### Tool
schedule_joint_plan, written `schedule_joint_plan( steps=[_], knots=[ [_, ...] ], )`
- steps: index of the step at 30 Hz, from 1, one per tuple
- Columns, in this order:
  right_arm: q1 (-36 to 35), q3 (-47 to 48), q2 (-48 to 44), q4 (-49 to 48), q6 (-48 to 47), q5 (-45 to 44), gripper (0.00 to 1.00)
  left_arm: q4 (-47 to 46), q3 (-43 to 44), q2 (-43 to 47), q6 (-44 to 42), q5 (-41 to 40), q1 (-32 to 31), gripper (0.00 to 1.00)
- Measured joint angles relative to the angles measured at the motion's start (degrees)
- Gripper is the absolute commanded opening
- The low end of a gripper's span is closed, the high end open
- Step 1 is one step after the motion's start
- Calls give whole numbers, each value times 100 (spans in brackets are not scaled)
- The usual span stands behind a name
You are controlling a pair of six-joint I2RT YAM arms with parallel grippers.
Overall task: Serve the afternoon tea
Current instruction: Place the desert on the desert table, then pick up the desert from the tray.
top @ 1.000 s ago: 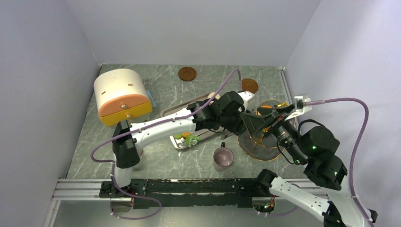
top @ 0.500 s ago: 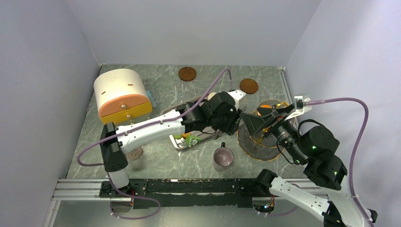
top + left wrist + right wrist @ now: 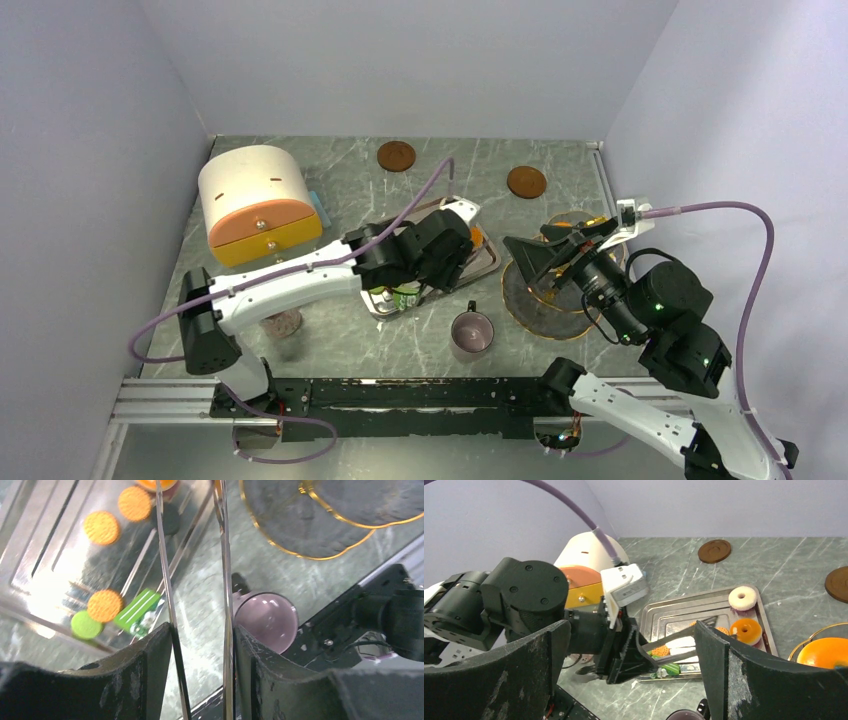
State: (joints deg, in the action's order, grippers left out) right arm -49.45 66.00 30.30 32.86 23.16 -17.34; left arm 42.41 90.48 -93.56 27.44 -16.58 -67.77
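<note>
My left gripper [image 3: 452, 256] hangs over the steel tray [image 3: 493, 262], shut on metal tongs [image 3: 165, 575] whose two blades run out between its fingers [image 3: 145, 665]. On the tray lie orange biscuits [image 3: 101, 527], a green disc [image 3: 85, 625], a black disc [image 3: 170, 522] and a green wrapped sweet [image 3: 139, 611]. A cream ring [image 3: 742, 598] and an orange ring [image 3: 745, 631] sit at the tray's far end. The pinkish mug [image 3: 471, 333] stands on the table near the tray, with its handle toward the tray. My right gripper [image 3: 553, 255] is open above the gold-rimmed plate [image 3: 545, 303].
An orange fruit [image 3: 824, 652] lies on a second gold-rimmed plate. A cream and orange bread box [image 3: 258, 203] stands at the left. Two brown coasters [image 3: 396, 155] [image 3: 526, 181] lie at the back. A small round jar [image 3: 283, 322] sits by the left arm.
My left arm has drawn back to the left, from beside the plate to over the tray, still holding the tongs. The right arm has barely shifted.
</note>
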Motion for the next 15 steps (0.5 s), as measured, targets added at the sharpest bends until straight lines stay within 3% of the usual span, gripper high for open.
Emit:
schedule_joint_plan(
  steps=[8,15],
  knots=[
    [0,0,26,-4,-2,4,98,610,-905,942,507,-444,151,52],
    [0,-33,170,-44,-24,87,98,946,-1991,1596,872,-442,1010,52]
  ],
)
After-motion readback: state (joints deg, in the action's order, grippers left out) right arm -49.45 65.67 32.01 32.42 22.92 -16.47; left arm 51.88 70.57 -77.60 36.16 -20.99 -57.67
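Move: The green cookie at the near left corner of the tray lies about 15 cm to the left of my left hand, some 9 cm ahead and about 20 cm below. The orange biscuit beside it is roughly 4 cm to the right of that cookie; the green wrapped candy is 7 cm to the cookie's right and 3 cm nearer me. The empty mug stands 6 cm right of my left hand and 3 cm back. From my idle right hand the cookie lies about 24 cm left, 12 cm ahead and far below. Still gripping the empty tongs half open, I sweep my left hand quickly about 15 cm to the left, back over the near side of the tray towards the green cookie. I sink some 5 cm, mostly in the second half, and turn my wrist some 20 degrees counter-clockwise as I go; the tong tips stay clear above the tray. ##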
